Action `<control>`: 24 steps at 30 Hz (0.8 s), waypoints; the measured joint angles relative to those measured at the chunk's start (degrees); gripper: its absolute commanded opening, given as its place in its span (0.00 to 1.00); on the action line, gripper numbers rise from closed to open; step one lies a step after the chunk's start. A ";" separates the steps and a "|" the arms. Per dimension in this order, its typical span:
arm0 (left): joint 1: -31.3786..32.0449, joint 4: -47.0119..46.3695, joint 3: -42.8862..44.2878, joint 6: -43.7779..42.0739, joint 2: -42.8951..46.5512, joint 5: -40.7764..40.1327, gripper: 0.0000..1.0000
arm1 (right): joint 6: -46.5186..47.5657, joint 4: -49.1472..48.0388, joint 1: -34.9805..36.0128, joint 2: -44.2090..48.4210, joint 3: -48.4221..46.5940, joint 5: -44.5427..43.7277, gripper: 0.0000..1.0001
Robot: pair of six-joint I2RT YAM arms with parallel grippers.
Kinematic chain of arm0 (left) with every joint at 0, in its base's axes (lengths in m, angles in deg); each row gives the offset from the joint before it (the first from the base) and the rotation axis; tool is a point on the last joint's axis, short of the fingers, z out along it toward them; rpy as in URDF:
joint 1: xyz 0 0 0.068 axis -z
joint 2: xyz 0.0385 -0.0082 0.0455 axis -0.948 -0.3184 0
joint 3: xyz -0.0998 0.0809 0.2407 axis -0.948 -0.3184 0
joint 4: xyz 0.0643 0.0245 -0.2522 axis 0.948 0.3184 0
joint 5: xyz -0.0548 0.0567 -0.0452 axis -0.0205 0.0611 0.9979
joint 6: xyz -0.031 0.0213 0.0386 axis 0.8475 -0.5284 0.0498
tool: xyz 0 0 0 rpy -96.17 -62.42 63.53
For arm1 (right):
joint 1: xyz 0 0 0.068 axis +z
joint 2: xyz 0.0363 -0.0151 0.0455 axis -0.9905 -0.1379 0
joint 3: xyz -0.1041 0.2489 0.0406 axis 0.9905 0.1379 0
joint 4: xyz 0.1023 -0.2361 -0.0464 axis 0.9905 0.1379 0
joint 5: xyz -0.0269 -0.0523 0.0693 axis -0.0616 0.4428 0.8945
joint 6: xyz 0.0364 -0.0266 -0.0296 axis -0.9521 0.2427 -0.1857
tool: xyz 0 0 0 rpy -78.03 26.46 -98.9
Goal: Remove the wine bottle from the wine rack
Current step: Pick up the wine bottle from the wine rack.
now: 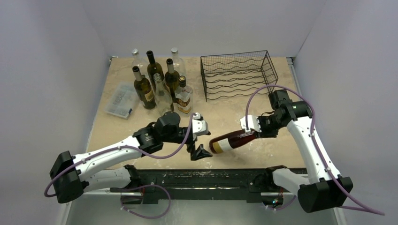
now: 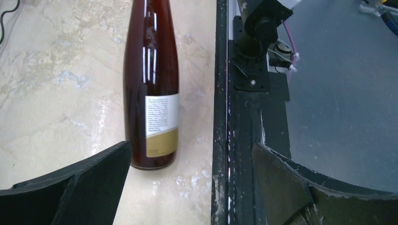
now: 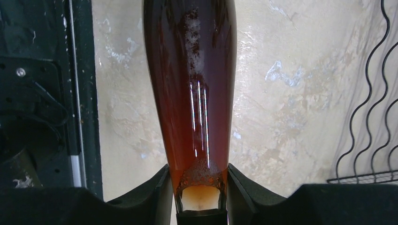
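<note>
A dark brown wine bottle point(image 1: 231, 141) with a white and gold label hangs lying sideways just above the table's front. My right gripper point(image 1: 257, 131) is shut on its neck; in the right wrist view the two pads press the neck point(image 3: 201, 180) from both sides. The bottle's base point(image 2: 151, 159) points at my left gripper point(image 1: 201, 152), which stands open a short way from it, nothing between its fingers point(image 2: 94, 183). The black wire wine rack point(image 1: 238, 74) stands at the back right, with no bottle in it.
Several upright bottles point(image 1: 162, 84) cluster at the back left, with a clear plastic compartment box point(image 1: 120, 100) beside them. The black mounting rail point(image 1: 197, 177) runs along the near edge.
</note>
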 measured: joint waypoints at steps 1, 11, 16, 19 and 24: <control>0.17 -1.60 -0.07 0.68 -1.38 0.02 1.00 | 1.70 0.55 0.31 0.79 0.00 -0.02 0.00; 0.39 -18.64 3.89 11.23 -19.26 2.93 1.00 | 12.07 1.38 1.57 5.22 1.40 0.33 0.00; 0.39 -26.86 7.72 16.83 -27.45 5.18 1.00 | 14.60 0.09 2.16 7.54 3.04 0.81 0.00; 0.39 -30.53 10.43 19.61 -32.44 6.71 1.00 | 15.98 -0.02 2.47 8.79 3.28 0.87 0.00; 0.42 -33.33 14.64 22.38 -38.66 8.68 1.00 | 17.81 -0.46 2.47 10.10 3.78 2.14 0.00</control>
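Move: The wine bottle hangs by its neck in the right fingers, its middle about 9 cm to that hand's left, 3 cm back and 3 cm below. From the left hand it lies some 15 cm to the right, 2 cm ahead and 8 cm lower. The empty rack is roughly 36 cm ahead of the left hand and 19 cm to its right; the nearest standing bottle about 22 cm ahead and 13 cm to its left. The open left hand sweeps about 13 cm right over the bottle; the right keeps its neck grip, turning counter-clockwise. ##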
